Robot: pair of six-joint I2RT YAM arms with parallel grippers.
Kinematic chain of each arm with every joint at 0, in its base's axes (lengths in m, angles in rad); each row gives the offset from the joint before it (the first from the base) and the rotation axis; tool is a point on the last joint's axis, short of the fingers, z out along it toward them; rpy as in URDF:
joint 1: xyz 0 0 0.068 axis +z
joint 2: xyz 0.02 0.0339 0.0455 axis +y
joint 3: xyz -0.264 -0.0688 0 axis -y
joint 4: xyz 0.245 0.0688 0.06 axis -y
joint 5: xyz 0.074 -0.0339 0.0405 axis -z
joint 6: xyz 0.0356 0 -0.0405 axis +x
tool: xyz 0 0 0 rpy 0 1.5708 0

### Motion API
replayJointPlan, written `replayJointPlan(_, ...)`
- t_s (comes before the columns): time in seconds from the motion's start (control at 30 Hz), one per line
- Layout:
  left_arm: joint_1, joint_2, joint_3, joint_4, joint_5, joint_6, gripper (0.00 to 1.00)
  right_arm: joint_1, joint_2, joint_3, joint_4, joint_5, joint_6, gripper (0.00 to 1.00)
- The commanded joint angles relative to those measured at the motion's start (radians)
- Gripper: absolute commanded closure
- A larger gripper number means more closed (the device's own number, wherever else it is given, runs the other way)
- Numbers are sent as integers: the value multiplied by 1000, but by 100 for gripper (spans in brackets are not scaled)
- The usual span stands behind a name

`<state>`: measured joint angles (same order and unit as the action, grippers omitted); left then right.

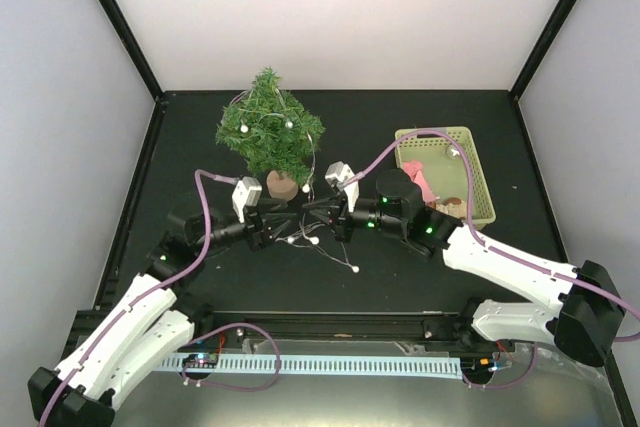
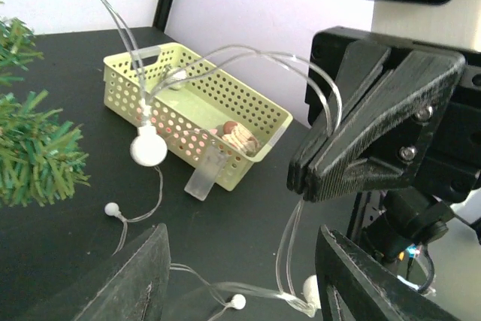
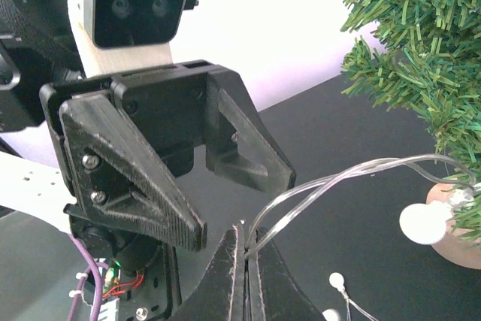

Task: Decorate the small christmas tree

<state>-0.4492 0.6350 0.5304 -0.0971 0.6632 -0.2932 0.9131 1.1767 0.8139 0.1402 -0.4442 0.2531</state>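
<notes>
The small christmas tree (image 1: 268, 130) stands at the back left on its round wood base (image 1: 282, 185), with a string of lights (image 1: 322, 244) partly draped on it and trailing onto the mat. My right gripper (image 3: 245, 240) is shut on a doubled clear wire of that string (image 3: 331, 182), just in front of the tree. Facing it, my left gripper (image 2: 242, 237) is open, and the wire loop (image 2: 289, 249) hangs between its fingers without touching them. In the left wrist view the right gripper (image 2: 304, 180) pinches the wire above. A white bulb (image 3: 422, 223) hangs by the tree base (image 3: 460, 234).
A pale green lattice basket (image 1: 474, 169) with pink and brown ornaments sits at the right. Loose bulbs and wire (image 1: 340, 259) lie on the black mat between the arms. A clear plastic tab (image 2: 204, 172) hangs against the basket (image 2: 264, 110). Walls enclose the table.
</notes>
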Motion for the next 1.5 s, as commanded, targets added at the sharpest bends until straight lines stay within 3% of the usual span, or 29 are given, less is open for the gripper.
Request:
replayJointPlan(0.0,-18,9,-31,107,39,-50,45,1,3,27,76,11,68,99)
replayJointPlan(0.4,-60,65,-30,189,68,-71,47,1,26,42,110,-4,85,99)
replayJointPlan(0.5,-68,72,-30,189,62,-68,52,1,35,46,111,-8,86,99)
replayJointPlan(0.6,-70,69,-29,188,52,-66,62,1,41,48,115,-13,85,99)
replayJointPlan(0.63,-70,67,-27,189,50,-66,69,1,41,48,113,-13,78,99)
replayJointPlan(0.7,-70,60,-16,172,32,-67,92,1,42,50,87,-14,48,94)
replayJointPlan(0.73,-71,54,-10,157,16,-68,98,1,37,53,70,-5,22,89)
replayJointPlan(0.83,-70,32,-2,125,-38,-91,98,1,-10,1,4,83,-43,74)
replayJointPlan(1.0,-66,5,9,89,-116,-124,98,1,-120,-238,93,160,-135,48)
replayJointPlan(1.17,-62,-13,24,85,-167,-177,98,1,-43,-333,174,232,-154,43)
replayJointPlan(1.47,-63,-26,80,23,-204,-181,98,1,209,-343,167,266,-14,45)
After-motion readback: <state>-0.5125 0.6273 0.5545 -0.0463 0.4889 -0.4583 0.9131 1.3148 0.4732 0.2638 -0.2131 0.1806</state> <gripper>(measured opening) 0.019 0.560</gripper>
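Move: The string of lights runs from the right hand's closed fingers and can be taken roughly 2 cm to the right of the left hand and 1 cm back, at its height. From the left hand, a bulb hangs some 6 cm ahead and 3 cm right, about level; the tree's pot stands about 14 cm ahead, 3 cm left, 21 cm below. The string's loose tail lies some 24 cm below the right hand, 4 cm right and 1 cm ahead. Rightward by about 2 cm, the left hand brings its open fingers around the string and shuts them on it while the right hand still pinches it. The right hand then opens, backs off rightward and drops nearly 20 cm, fingers tipping down, towards the tail; the left keeps its pinch, easing forward, left and up and turning counter-clockwise. ##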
